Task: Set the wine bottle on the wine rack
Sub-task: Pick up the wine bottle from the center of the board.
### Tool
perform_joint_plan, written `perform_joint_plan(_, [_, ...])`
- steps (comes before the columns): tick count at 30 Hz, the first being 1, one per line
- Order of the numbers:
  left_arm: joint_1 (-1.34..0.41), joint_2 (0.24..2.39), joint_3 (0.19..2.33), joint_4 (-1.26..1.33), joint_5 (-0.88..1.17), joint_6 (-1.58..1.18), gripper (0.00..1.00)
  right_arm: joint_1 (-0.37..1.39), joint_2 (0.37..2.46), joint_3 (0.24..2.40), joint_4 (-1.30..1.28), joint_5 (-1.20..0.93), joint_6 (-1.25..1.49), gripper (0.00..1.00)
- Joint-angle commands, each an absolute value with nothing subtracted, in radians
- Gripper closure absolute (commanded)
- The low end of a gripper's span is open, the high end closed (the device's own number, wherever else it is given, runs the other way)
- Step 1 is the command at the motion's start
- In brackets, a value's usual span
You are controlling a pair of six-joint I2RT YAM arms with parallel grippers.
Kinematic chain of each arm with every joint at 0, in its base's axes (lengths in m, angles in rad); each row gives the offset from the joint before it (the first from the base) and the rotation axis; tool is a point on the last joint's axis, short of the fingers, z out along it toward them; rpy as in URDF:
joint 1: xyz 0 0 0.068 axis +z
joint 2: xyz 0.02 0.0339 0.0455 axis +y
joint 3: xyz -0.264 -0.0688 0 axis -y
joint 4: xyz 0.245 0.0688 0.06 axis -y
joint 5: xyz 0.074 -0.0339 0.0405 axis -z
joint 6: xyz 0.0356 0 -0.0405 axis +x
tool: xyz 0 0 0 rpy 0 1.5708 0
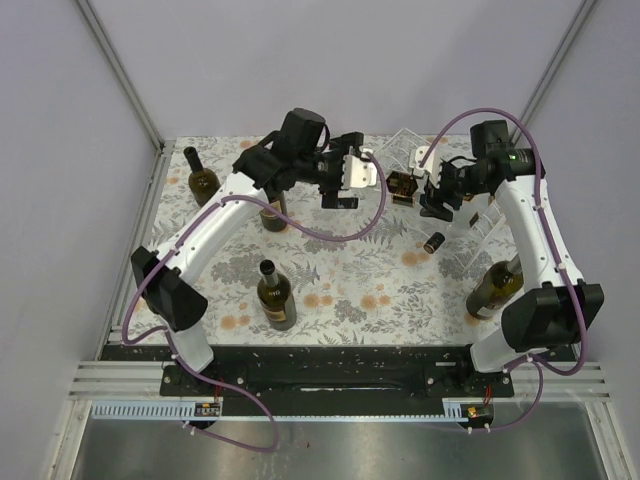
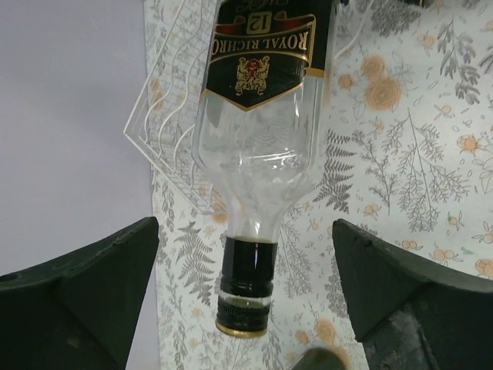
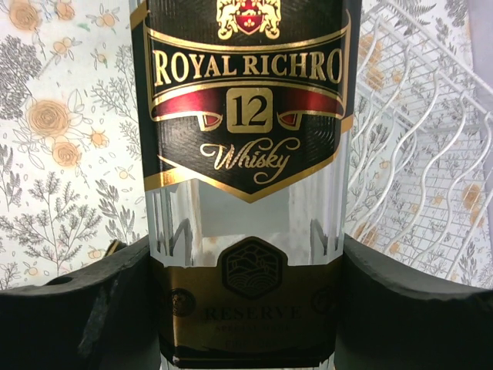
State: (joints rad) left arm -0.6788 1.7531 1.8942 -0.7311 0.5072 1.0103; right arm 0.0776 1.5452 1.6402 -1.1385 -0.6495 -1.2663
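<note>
The wine bottle (image 1: 403, 187) is clear glass with a black and gold whisky label, and it lies level in the air above the back of the table. My right gripper (image 1: 437, 195) is shut on its lower body; in the right wrist view both pads press the bottle (image 3: 246, 154) at the gold band, with the gripper (image 3: 246, 301) around it. My left gripper (image 1: 345, 175) stands open at the neck end. In the left wrist view the capped neck (image 2: 245, 297) hangs between the wide fingers (image 2: 85, 293), touching neither. The clear wine rack (image 1: 470, 215) sits at the back right, beside and under the bottle.
Green bottles stand at the back left (image 1: 202, 178), under the left arm (image 1: 272, 210) and near the middle front (image 1: 275, 295). Another bottle (image 1: 495, 287) leans by the right arm. A dark bottle neck (image 1: 433, 242) shows at the rack's front. Walls close in the back.
</note>
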Motion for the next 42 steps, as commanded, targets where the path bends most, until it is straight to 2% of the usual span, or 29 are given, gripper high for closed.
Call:
perform_joint_plan(1, [-0.667, 1.781, 1.985, -0.732, 0.695, 0.957, 0.01, 0.074, 1.45, 1.677, -1.04, -0.79, -1.227, 1.0])
perform_joint_plan(9, [-0.681, 1.858, 2.059, -0.732, 0.758, 0.879, 0.01, 0.075, 1.434, 1.68, -1.046, -0.833, -1.207, 1.0])
perform_joint_plan(22, [-0.706, 1.907, 2.046, -0.729, 0.756, 0.861, 0.01, 0.075, 1.416, 1.672, -1.045, -0.844, -1.186, 1.0])
perform_joint_plan(26, [-0.706, 1.91, 2.026, -0.706, 0.762, 0.854, 0.05, 0.075, 1.416, 1.667, -1.042, -0.856, -1.175, 1.0])
perform_joint_plan(35, [-0.707, 1.925, 2.025, -0.699, 0.787, 0.842, 0.43, 0.075, 1.401, 1.643, -1.017, -0.854, -1.166, 1.0])
perform_joint_plan(36, [-0.709, 1.927, 2.025, -0.706, 0.788, 0.845, 0.51, 0.075, 1.404, 1.644, -1.014, -0.854, -1.163, 1.0])
perform_joint_plan(38, [-0.71, 1.924, 2.02, -0.71, 0.788, 0.851, 0.85, 0.075, 1.404, 1.647, -1.005, -0.844, -1.149, 1.0])
perform_joint_plan(39, [-0.71, 1.922, 2.019, -0.712, 0.781, 0.845, 0.98, 0.075, 1.408, 1.649, -0.996, -0.838, -1.137, 1.0])
perform_joint_plan(42, [-0.712, 1.922, 2.02, -0.71, 0.767, 0.821, 1.0, 0.075, 1.413, 1.652, -0.962, -0.813, -1.1, 0.94])
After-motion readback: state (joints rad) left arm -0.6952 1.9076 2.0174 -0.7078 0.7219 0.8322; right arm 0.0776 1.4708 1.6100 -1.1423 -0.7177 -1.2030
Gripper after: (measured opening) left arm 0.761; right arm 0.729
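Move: The clear wine bottle, gripped near its base by the right hand, lies about level in mid-air with its neck towards the left hand; its middle is some 8 cm to the left hand's right, level with it fore and aft, and 3 cm below. From the right hand it is about 8 cm left, 1 cm ahead and 2 cm up. The wine rack's middle lies roughly 20 cm right, 8 cm ahead and 22 cm below the left hand; a capped neck on the rack is 18 cm right, 5 cm back and 18 cm below it. The left hand, wide open around the neck end, slides about 5 cm right along the bottle towards its base, rising a touch before sinking to slightly below its starting height and tipping its wrist some 15 degrees, then closes by about a quarter until its fingers pinch the upper body just below the shoulder. The right hand keeps its grip near the base and brings the bottle to meet it, first rising about 2 cm and easing back and slightly left, then holding nearly still apart from a slow further drift back. ##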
